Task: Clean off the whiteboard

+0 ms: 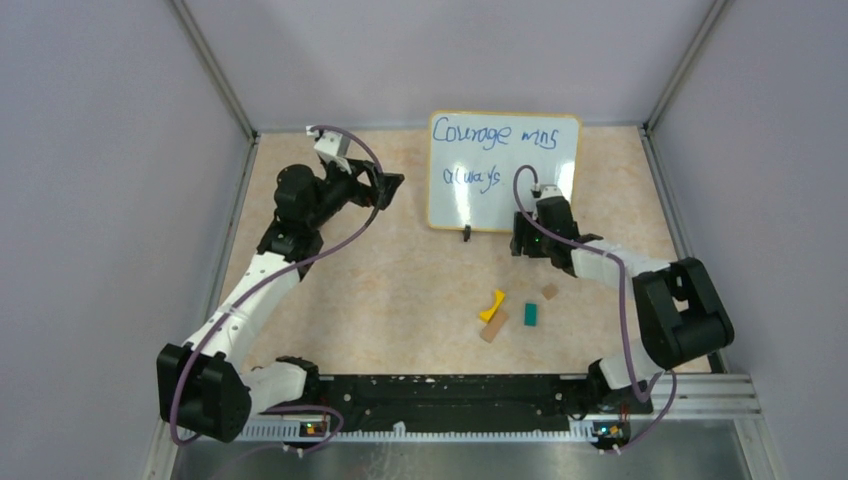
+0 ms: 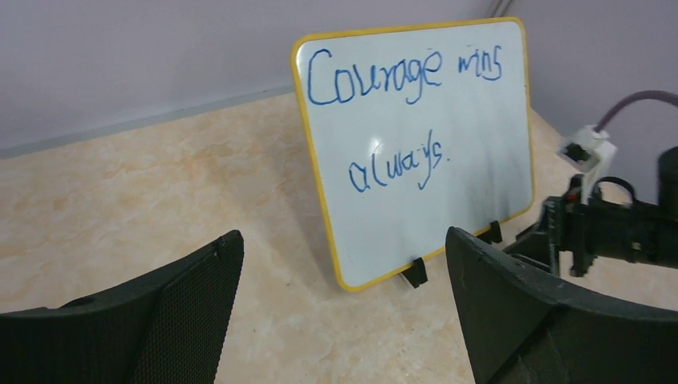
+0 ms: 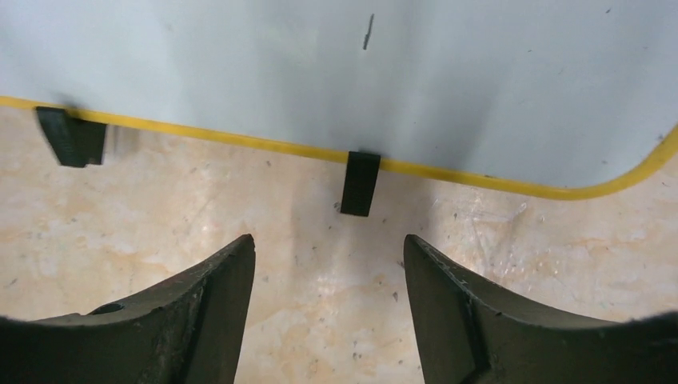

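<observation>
The whiteboard (image 1: pixel 505 170) stands upright at the back of the table, white with a yellow frame and black clip feet. Blue handwriting crosses its upper half. My left gripper (image 1: pixel 385 185) hovers to the board's left, open wide and empty; in the left wrist view the whiteboard (image 2: pixel 424 152) stands beyond my left gripper (image 2: pixel 344 240). My right gripper (image 1: pixel 525 240) sits low at the board's lower right edge. In the right wrist view my right gripper (image 3: pixel 328 240) is open with only tabletop between its fingers, just short of a clip foot (image 3: pixel 360 184) under the whiteboard (image 3: pixel 400 80).
Near the table's middle front lie a yellow piece (image 1: pixel 492 305), a teal block (image 1: pixel 531 314) and two brown blocks (image 1: pixel 494 326) (image 1: pixel 550 292). Grey walls close the table on the left, back and right.
</observation>
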Robot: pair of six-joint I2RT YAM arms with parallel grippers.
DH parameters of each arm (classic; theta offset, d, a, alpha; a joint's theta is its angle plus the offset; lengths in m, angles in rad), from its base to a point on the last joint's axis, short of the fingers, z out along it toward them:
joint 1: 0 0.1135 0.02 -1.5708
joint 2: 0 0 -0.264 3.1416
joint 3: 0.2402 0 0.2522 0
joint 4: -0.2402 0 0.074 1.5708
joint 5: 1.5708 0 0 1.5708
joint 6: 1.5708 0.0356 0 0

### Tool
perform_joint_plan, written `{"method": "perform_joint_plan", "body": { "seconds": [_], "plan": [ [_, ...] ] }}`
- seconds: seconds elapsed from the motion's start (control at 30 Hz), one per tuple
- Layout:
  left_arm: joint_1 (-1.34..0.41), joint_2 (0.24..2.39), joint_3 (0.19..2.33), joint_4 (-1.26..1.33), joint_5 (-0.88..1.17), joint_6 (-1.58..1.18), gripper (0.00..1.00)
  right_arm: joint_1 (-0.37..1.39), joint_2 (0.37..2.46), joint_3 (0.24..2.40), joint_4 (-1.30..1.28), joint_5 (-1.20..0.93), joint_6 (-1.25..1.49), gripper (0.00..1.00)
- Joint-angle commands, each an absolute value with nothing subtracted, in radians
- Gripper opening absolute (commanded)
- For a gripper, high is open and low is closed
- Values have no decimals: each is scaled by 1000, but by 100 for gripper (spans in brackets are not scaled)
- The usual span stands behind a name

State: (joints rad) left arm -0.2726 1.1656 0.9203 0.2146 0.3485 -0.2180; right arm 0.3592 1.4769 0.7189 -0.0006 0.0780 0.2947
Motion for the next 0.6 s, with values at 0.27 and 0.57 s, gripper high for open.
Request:
{"method": "perform_joint_plan", "body": {
  "seconds": [0.27, 0.57],
  "plan": [
    [-128, 1301, 1070, -22, -43, -288, 99, 445, 1087, 646, -154, 43, 442, 69],
    [166, 1525, 1029, -37, 134, -537, 99, 450, 922, 639, -259, 38, 455, 69]
  ]
}}
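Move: The grey eraser, hidden behind the left arm, lies about 29 cm to the left hand's left, 5 cm ahead and 29 cm below. The whiteboard's middle is roughly 27 cm to that hand's right and 16 cm ahead, 28 cm down. From the right hand, the whiteboard's middle is 18 cm ahead and 2 cm left, slightly below; the yellow piece is 17 cm back, 7 cm left, 4 cm lower. Open left hand swings about 19 cm left, down and forward towards the eraser; right rises back from whiteboard. ##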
